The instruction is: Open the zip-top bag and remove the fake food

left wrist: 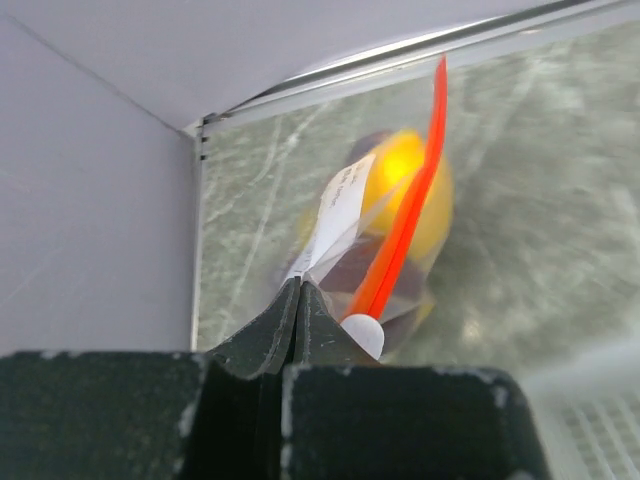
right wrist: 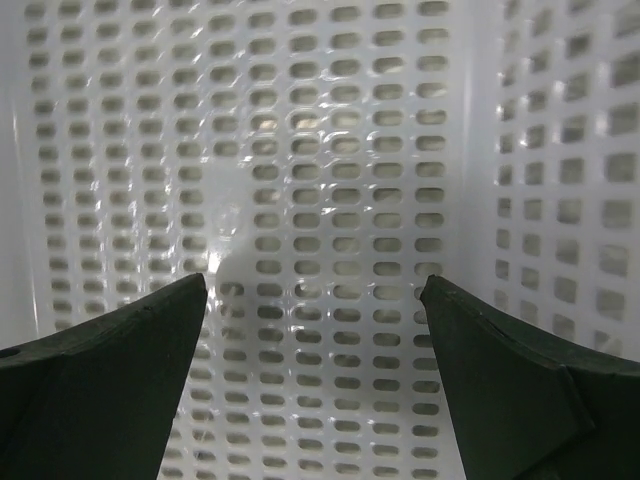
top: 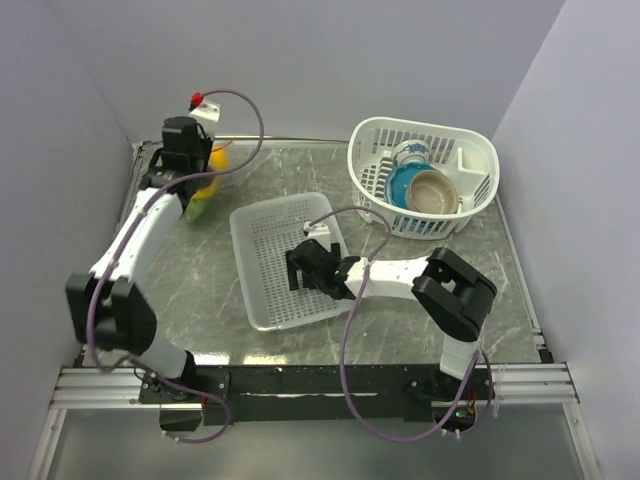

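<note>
The clear zip-top bag with its orange-red zipper strip hangs at the far left of the table. My left gripper is shut on the bag's top edge beside the strip's white slider. A yellow-orange round fruit and dark pieces show through the plastic. In the top view the left gripper hides most of the bag, with yellow fruit and a green piece showing. My right gripper is open and empty just above the floor of the flat white slotted basket.
A deeper white slotted basket at the back right holds a blue bowl, a tan bowl and a patterned cup. Walls close in the left, back and right sides.
</note>
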Controlling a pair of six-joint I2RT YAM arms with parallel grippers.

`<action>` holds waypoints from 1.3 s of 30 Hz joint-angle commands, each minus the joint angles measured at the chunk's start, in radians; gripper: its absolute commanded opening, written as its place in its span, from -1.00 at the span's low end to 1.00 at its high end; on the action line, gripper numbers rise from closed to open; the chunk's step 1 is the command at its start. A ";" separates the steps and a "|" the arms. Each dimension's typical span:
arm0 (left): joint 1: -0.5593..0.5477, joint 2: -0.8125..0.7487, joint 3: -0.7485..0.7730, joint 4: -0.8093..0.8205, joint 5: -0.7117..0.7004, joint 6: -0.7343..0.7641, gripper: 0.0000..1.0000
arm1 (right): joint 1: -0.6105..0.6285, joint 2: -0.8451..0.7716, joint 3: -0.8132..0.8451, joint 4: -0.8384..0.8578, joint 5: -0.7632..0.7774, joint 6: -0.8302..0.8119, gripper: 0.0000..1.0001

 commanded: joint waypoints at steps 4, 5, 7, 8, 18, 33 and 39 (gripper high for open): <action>-0.006 -0.219 0.070 -0.294 0.215 -0.084 -0.98 | -0.027 -0.105 -0.171 -0.078 0.184 0.218 0.93; -0.006 -0.243 0.076 -0.339 0.231 -0.089 -0.99 | -0.025 -0.121 -0.191 -0.098 0.200 0.244 0.91; -0.006 -0.279 0.090 -0.369 0.278 -0.100 -0.99 | -0.010 -0.176 -0.257 -0.164 0.246 0.328 0.90; -0.006 -0.289 0.091 -0.393 0.278 -0.103 -0.98 | -0.004 -0.196 -0.282 -0.186 0.256 0.388 0.89; -0.006 -0.369 0.145 -0.539 0.577 -0.087 -0.98 | 0.110 -0.460 -0.420 -0.405 0.361 0.583 0.94; -0.006 -0.481 0.096 -0.768 0.972 0.041 -0.99 | 0.127 -0.628 -0.051 0.340 0.005 -0.701 0.97; -0.006 -0.514 0.024 -0.800 0.985 0.074 -0.98 | 0.128 -0.499 0.014 0.402 -0.162 -0.820 0.89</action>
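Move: The left hand already pinches the zip-top bag by the end of its orange zip strip; the bag's middle hangs about 12 cm below it, 2 cm ahead and 1 cm right. The white basket's middle is some 21 cm back, 22 cm right and 27 cm below that hand. From the open right hand, low inside the basket, the bag is about 23 cm ahead, 25 cm left and 13 cm higher, the basket's middle 1 cm back, 3 cm left and slightly lower, the dish rack 21 cm ahead and 32 cm right. Rightward and back, the right hand pushes the basket along for roughly 15 cm with open fingers, then comes free, swings up about 30 cm and left, tipping its fingers up towards level, still open, close to the strip's far end. Meanwhile the left hand keeps its pinch and carries the bag back and to the right towards the right hand, turning clockwise and rising slightly. ##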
